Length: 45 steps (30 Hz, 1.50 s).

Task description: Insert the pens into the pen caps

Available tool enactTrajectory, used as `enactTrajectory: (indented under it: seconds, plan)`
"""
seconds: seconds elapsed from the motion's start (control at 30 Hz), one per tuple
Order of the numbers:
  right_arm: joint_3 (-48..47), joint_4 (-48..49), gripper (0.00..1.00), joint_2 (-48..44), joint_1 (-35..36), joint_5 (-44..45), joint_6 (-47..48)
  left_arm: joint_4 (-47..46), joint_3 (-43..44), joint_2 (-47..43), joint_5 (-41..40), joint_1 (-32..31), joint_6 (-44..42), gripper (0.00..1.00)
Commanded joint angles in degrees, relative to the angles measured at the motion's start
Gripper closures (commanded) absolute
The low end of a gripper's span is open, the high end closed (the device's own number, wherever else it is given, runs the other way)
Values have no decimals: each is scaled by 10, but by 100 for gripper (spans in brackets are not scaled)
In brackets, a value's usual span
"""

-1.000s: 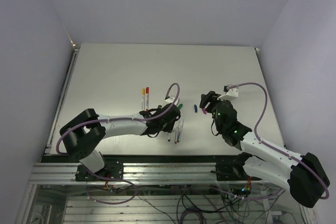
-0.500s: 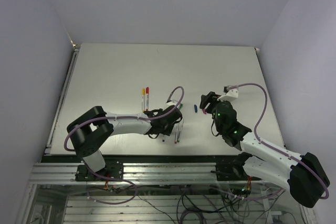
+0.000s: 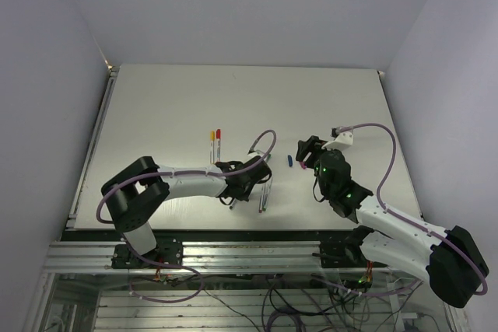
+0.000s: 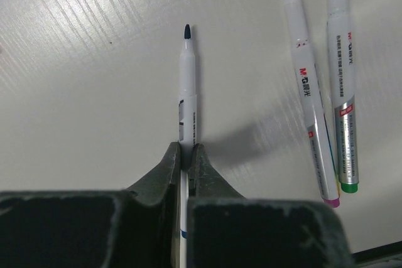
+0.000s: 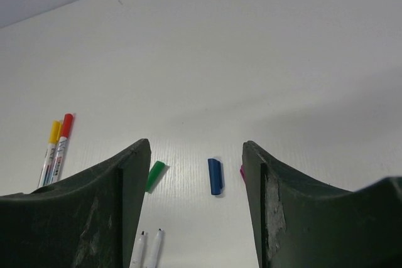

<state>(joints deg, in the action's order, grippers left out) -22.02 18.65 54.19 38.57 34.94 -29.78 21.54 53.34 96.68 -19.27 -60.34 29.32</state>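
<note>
My left gripper (image 4: 186, 150) is shut on a pale pen (image 4: 187, 80) with a dark blue tip; the pen lies along the table and points away from the fingers. Two more uncapped pens (image 4: 306, 92) (image 4: 342, 73) lie side by side just to its right. My right gripper (image 5: 196, 145) stands open and empty above the table. Ahead of it, between its fingers, lies the blue cap (image 5: 215, 176). The green cap (image 5: 154, 176) is off to the left, and the purple cap (image 5: 242, 171) peeks out beside the right finger.
Two pens with a yellow cap (image 5: 53, 135) and a red cap (image 5: 65, 123) on them lie together at the left, also in the top view (image 3: 215, 144). The table's near edge (image 3: 233, 228) runs close behind the loose pens.
My left gripper has closed from open onto the blue-tipped pen after shifting slightly toward the near edge. The right arm has not moved.
</note>
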Motion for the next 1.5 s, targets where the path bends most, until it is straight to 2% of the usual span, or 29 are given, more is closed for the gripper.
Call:
enactTrajectory:
  seconds: [0.0,0.17,0.33,0.47,0.6,0.7,0.8,1.07,1.23,1.47]
  plan:
    - [-3,11,40,1,-2,7,-5,62,-12,37,31,-4,-10,93]
    - [-17,-16,43,21,-3,30,-4,58,-10,39,9,-4,-12,93]
    - [-54,-59,48,80,-9,26,5,50,-3,-21,-27,-3,-16,93]
    - [-73,-62,54,134,-32,-34,7,3,-8,-73,-19,-1,-25,93]
    - [-100,-77,55,191,-72,-100,10,-48,-25,-110,-11,1,-27,93]
    - [-121,-91,55,222,-78,-117,27,-101,-49,-137,-10,3,-20,93]
    - [-141,-103,56,248,-78,-130,38,-141,-70,-151,9,13,-12,93]
    - [-158,-104,62,287,-77,-166,59,-237,-122,-154,116,63,22,93]
    - [-162,-97,66,311,-77,-188,63,-256,-137,-166,138,80,24,93]
    - [-177,-94,67,351,-75,-195,63,-266,-147,-176,152,88,18,93]
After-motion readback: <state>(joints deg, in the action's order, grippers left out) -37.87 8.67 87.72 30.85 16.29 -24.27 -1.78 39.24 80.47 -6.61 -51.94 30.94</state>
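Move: The right hand's blue cap lies about 4 cm ahead, 3 cm left and 15 cm below; the magenta cap is 4 cm right of the blue one, the green cap 8 cm left. The left hand already grips the blue-ended pen at the table; from there the blue cap is some 10 cm ahead and 17 cm right, the magenta and green pens 7 and 9 cm right, 1 cm back. Left lifts its pen about 6 cm; right pitches down, sinking 12 cm towards the blue cap, fingers narrowing. ##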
